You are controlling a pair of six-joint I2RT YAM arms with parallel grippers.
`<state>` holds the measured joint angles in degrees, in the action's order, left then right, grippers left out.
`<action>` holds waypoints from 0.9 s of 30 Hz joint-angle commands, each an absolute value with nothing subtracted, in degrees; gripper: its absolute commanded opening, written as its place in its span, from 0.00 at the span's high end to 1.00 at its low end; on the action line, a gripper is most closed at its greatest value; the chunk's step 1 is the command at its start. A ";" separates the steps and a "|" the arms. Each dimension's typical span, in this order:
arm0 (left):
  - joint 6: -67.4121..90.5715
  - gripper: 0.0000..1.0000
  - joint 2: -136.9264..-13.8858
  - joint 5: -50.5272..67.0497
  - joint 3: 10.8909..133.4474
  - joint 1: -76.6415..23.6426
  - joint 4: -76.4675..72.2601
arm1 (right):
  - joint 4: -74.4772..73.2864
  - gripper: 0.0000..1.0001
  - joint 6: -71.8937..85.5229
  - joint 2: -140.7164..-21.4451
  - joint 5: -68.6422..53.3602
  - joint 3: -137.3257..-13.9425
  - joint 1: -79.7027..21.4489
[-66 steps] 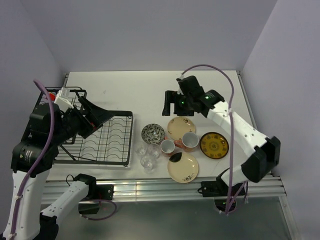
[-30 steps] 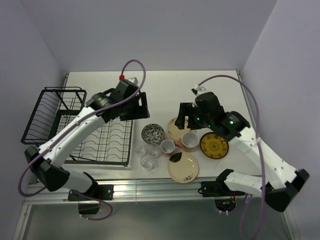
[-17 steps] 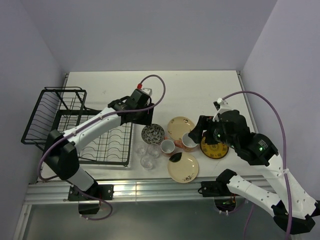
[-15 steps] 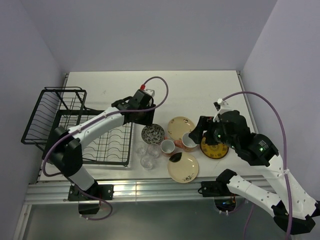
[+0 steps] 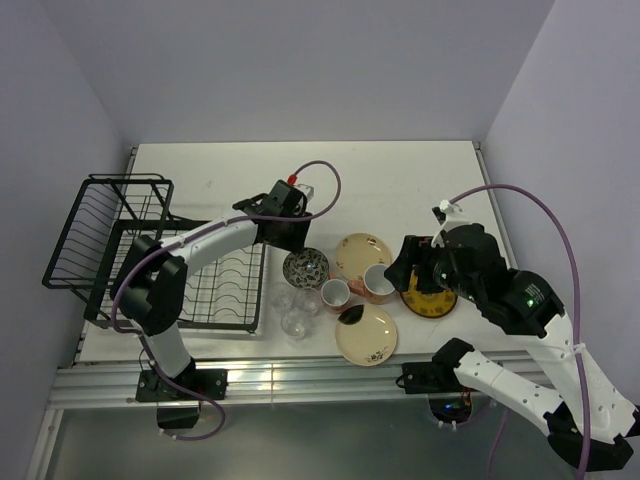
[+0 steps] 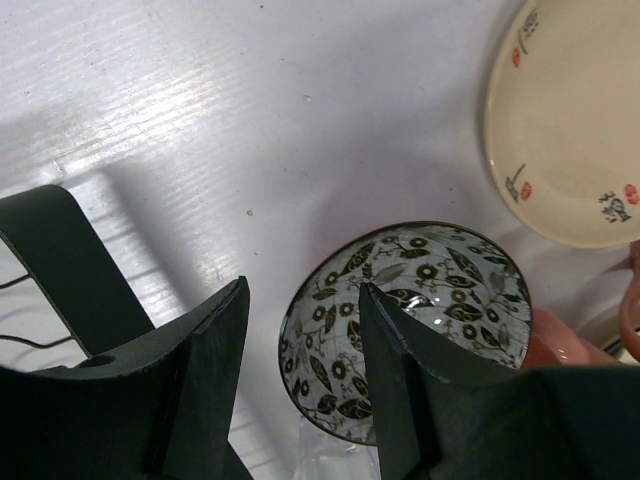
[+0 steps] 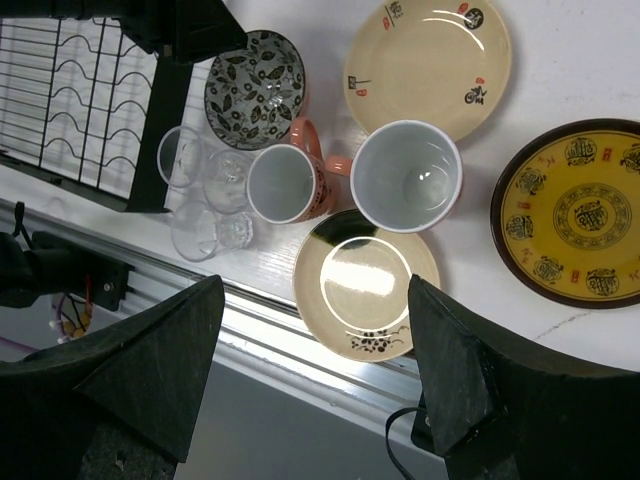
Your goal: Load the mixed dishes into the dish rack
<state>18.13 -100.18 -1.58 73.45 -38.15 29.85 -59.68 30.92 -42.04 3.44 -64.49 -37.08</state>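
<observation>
The dark patterned bowl (image 5: 306, 267) sits right of the black wire dish rack (image 5: 150, 250). My left gripper (image 5: 293, 240) is open just above it; in the left wrist view the gripper (image 6: 302, 290) straddles the left rim of the bowl (image 6: 430, 310). My right gripper (image 5: 408, 268) is open and empty, high above the dishes (image 7: 315, 290). Below it are two pink mugs (image 7: 285, 183) (image 7: 405, 175), two cream floral plates (image 7: 428, 65) (image 7: 365, 290), the yellow-and-dark plate (image 7: 570, 225) and three clear glasses (image 7: 200, 232).
The rack's raised basket end (image 5: 105, 215) stands at the far left. A rack corner (image 6: 60, 260) lies just left of my left fingers. The near cream plate (image 5: 366, 335) lies close to the table's front edge and metal rail (image 5: 300, 375).
My left arm has swung from over the rack to the right and come down over the patterned bowl. My right arm has drawn back from the far middle to above the mugs and plates.
</observation>
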 commanded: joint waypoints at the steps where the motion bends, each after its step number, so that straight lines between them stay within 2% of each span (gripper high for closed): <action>1: 15.03 0.46 -101.51 -0.44 72.69 -37.62 26.90 | -60.03 0.19 29.36 -41.84 4.31 -66.53 -36.74; 8: 14.15 0.49 -103.27 3.51 71.98 -36.91 25.67 | -60.29 0.18 28.48 -42.36 4.57 -66.97 -36.65; 14: 12.48 0.62 -101.95 9.31 69.61 -36.56 24.35 | -60.21 0.18 28.56 -42.10 4.66 -66.53 -36.65; 17: 12.30 0.74 -100.82 11.42 67.33 -35.86 22.59 | -59.77 0.18 28.74 -42.27 4.57 -66.27 -36.56; 22: 11.60 0.88 -100.72 11.95 66.71 -35.07 22.06 | -58.89 0.18 29.09 -42.63 3.61 -66.01 -36.65; 23: 11.60 0.96 -100.81 11.78 66.80 -34.63 22.06 | -58.80 0.18 29.09 -42.63 3.43 -65.92 -36.56; 24: 11.60 0.99 -100.72 11.60 66.97 -34.45 22.06 | -58.71 0.18 29.09 -42.71 3.43 -65.92 -36.56; 27: 12.04 1.00 -99.85 10.02 67.85 -33.66 21.97 | -58.45 0.18 29.09 -43.33 3.08 -66.27 -36.56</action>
<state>12.93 -102.74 11.05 66.83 -34.59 23.83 -59.79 29.30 -42.65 3.36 -64.60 -36.86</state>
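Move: The patterned bowl's middle lies about 4 cm back and 4 cm right of the left hand, some 6 cm below. The beige flowered plate is 17 cm right and 2 cm back; the smaller pink mug 11 cm right and 10 cm back; the clear glasses 12 cm back, 1 cm right. The rack's right rail has its middle 6 cm left, 6 cm back. From the idle right hand the bowl is about 13 cm ahead, 19 cm left, 23 cm down. Lower the half-open left gripper to the bowl's near rim, on its front-left side: first almost straight down, then down and about 2 cm back, some 4 cm lower in all. Turn the wrist about 10 degrees clockwise, the fingertips swinging in towards the base, and close the fingers almost shut to pinch the rim. ##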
